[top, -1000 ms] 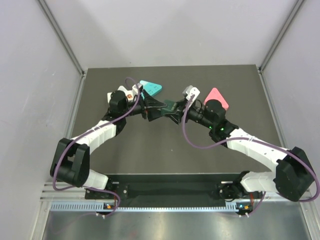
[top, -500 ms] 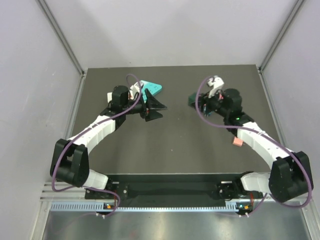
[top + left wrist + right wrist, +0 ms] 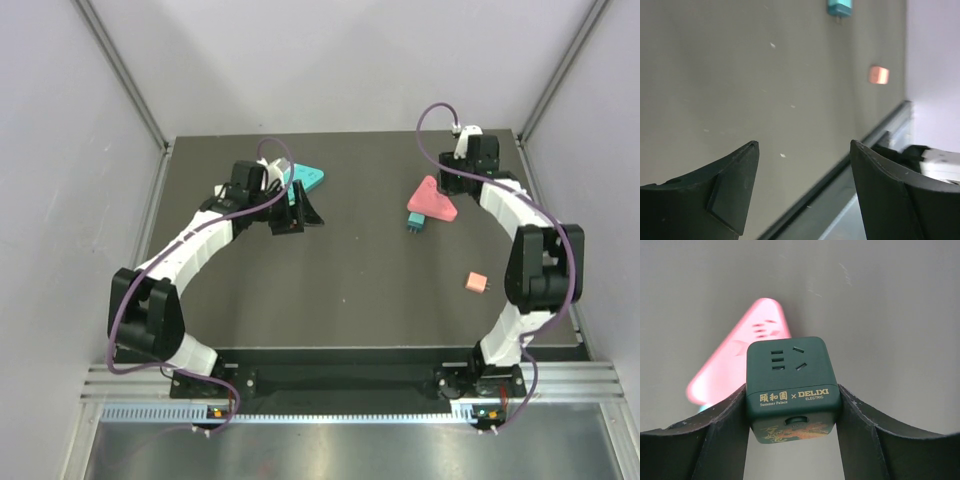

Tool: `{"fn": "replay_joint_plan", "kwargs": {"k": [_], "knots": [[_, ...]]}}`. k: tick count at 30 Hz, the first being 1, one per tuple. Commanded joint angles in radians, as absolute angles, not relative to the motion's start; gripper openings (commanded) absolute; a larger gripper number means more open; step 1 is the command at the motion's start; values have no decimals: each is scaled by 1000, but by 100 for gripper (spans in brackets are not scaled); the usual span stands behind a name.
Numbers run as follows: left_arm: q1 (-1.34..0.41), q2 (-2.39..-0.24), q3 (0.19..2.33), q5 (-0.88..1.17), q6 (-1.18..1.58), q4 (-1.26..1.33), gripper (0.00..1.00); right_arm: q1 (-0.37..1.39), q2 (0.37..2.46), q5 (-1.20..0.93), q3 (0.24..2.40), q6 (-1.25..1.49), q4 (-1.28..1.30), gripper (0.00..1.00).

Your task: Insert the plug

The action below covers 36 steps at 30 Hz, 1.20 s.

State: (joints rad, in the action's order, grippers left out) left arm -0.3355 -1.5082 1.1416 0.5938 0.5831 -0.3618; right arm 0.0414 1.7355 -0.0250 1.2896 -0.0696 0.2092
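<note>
A dark green socket cube (image 3: 792, 385) with gold lettering sits clamped between the fingers of my right gripper (image 3: 792, 405), socket holes facing the camera. In the top view my right gripper (image 3: 450, 183) hovers at the back right, just beyond a pink triangular adapter (image 3: 432, 198). A small teal plug (image 3: 416, 223) lies in front of that adapter, and a small orange plug (image 3: 479, 283) lies nearer the right edge. My left gripper (image 3: 297, 213) stands open and empty at the left, beside a teal triangular adapter (image 3: 306, 177).
The left wrist view looks across the mat to the teal plug (image 3: 840, 7), the orange plug (image 3: 878, 75) and the table's metal front rail (image 3: 875, 142). The pink adapter (image 3: 740, 360) shows behind the cube in the right wrist view. Grey walls enclose the table.
The two grippers have parted from their meeting at the centre. My right arm swung to the back right carrying the green cube. My left gripper opened wider and drew back left.
</note>
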Motion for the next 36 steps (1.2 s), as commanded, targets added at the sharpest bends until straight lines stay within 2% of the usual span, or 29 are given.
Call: {"fn": "replay_joint_plan", "kwargs": {"k": [1,6,11,24,29,36], "knots": [[-337,-1508,1201,457,411,-477,78,22,1808,75,1411,-107,290,0],[-342,-1520,1195,433,379,-488,77,20,1896,156,1454,-147,344,0],[-345,-1539,1198,446,370,-483,77,28,1896,105,1424,-158,382,0],[-345,-1513,1192,426,353,-488,77,130,1677,3,1214,-87,492,0],[-345,-1514,1184,431,354,-480,77,165,1628,-141,1180,-25,528,0],[-345,-1508,1192,423,342,-491,77,215,1575,-140,1202,23,630,0]]}}
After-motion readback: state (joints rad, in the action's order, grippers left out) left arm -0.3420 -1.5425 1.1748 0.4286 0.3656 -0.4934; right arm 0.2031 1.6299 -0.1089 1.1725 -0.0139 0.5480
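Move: The green adapter is already in the right gripper. The pink triangular strip lies just under it, centre about 3 cm back, 3 cm left and 8 cm below. The teal plug touches its near side, roughly 8 cm back and 6 cm left of the gripper; the orange plug lies some 23 cm back and 8 cm right. From the left gripper, the strip is about 31 cm right, 5 cm ahead and 14 cm lower. Keep the green adapter gripped in the right hand: lower it about 5 cm while easing right, past the pink strip's right edge, then hold that height and sweep back and left some 16 cm, pushing the strip's right corner along with the adapter and tipping the fingers steeper. Let the empty, open left gripper sink and shift left, about 3 cm each. ##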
